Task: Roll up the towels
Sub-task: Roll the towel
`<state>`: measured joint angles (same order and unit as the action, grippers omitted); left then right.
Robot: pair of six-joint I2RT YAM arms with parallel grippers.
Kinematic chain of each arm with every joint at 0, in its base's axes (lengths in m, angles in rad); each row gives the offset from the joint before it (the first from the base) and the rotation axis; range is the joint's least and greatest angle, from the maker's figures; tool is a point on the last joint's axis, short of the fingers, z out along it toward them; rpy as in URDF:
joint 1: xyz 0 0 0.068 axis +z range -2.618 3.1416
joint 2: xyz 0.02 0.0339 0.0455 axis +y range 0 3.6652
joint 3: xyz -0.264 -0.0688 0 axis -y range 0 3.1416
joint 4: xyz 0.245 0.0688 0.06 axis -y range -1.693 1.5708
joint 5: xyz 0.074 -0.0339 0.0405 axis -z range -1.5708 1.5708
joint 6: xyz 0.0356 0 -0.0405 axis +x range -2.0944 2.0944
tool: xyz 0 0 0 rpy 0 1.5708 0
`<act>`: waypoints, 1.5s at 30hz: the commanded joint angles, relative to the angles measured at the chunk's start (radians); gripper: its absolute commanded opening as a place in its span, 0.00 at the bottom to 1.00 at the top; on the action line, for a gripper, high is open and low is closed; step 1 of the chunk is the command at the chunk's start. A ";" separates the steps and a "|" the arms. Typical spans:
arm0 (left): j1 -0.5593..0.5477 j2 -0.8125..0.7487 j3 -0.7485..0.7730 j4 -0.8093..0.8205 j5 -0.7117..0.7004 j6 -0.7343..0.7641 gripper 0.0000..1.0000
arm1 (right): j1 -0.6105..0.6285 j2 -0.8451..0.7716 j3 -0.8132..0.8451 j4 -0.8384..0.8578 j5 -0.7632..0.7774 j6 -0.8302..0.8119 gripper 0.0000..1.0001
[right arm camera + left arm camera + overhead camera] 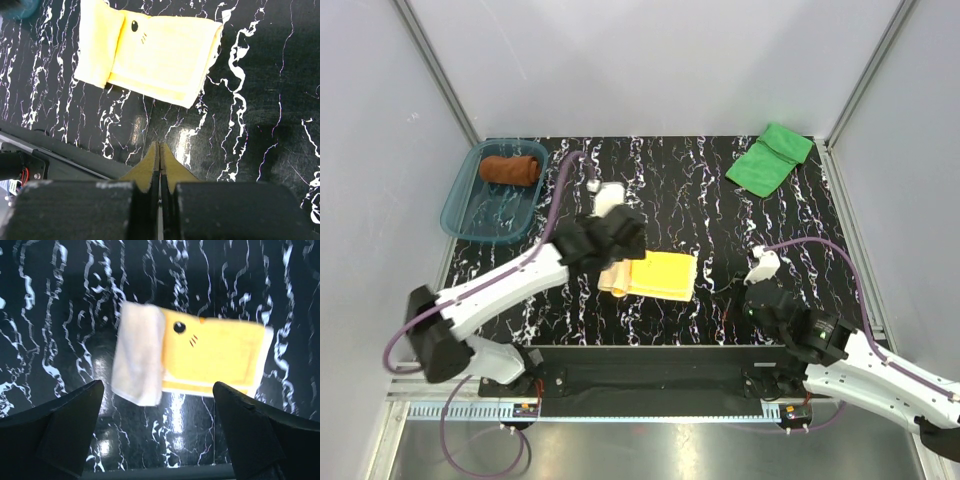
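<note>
A pale yellow towel (660, 275) lies flat near the front middle of the table, its left end folded over into a paler flap (137, 360). Small dark marks (180, 328) show beside the flap. My left gripper (157, 386) hovers open above the towel's left end (618, 240), with nothing between its fingers. The right gripper (160, 146) is shut and empty, well above bare table right of the towel (757, 290). A rust-brown towel (510, 169) lies rolled in the teal tray (460, 215). A bright green towel (770, 158) lies folded at the back right.
Grey walls close the table on three sides. A black strip and metal rail (650, 385) run along the near edge between the arm bases. The tray stands in the back left corner.
</note>
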<state>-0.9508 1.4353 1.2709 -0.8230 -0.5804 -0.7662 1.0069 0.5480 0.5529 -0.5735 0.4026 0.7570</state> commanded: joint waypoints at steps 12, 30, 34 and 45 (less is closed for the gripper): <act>0.322 0.008 -0.352 0.343 0.340 0.134 0.93 | -0.004 0.032 0.042 0.001 0.028 0.019 0.00; 0.268 0.160 -0.311 0.487 0.476 0.094 0.99 | -0.005 0.067 0.018 0.023 0.025 0.015 0.00; 0.245 0.230 -0.288 0.505 0.508 0.082 0.99 | -0.005 0.072 0.018 0.026 0.025 0.011 0.00; 0.213 0.295 -0.294 0.561 0.547 0.039 0.47 | -0.005 0.047 0.012 0.015 0.035 0.011 0.00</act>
<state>-0.7292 1.7073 0.9642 -0.2752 -0.0605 -0.7189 1.0069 0.6048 0.5568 -0.5735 0.4026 0.7643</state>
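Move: The yellow towel's rolled-up end lies almost right under the open left hand, about 16 cm below it, some 1 cm ahead and 2 cm to its left. The flat rest of the towel is centred about 8 cm to this hand's right and 1 cm ahead; the blue bin stands some 27 cm to its left and 20 cm farther out. From the shut right hand the rolled end is about 20 cm left, 10 cm ahead and 14 cm below. The towel's rolled end is worked to the right by the left hand, which first swings some 8 cm left while dropping steeply, tipping its fingers more steeply down, to come in beside the roll's left edge. It then sweeps about 11 cm right, low over the table and sinking slightly, fingers wide; at the end they straddle the roll's nearer half and close about halfway on it. ##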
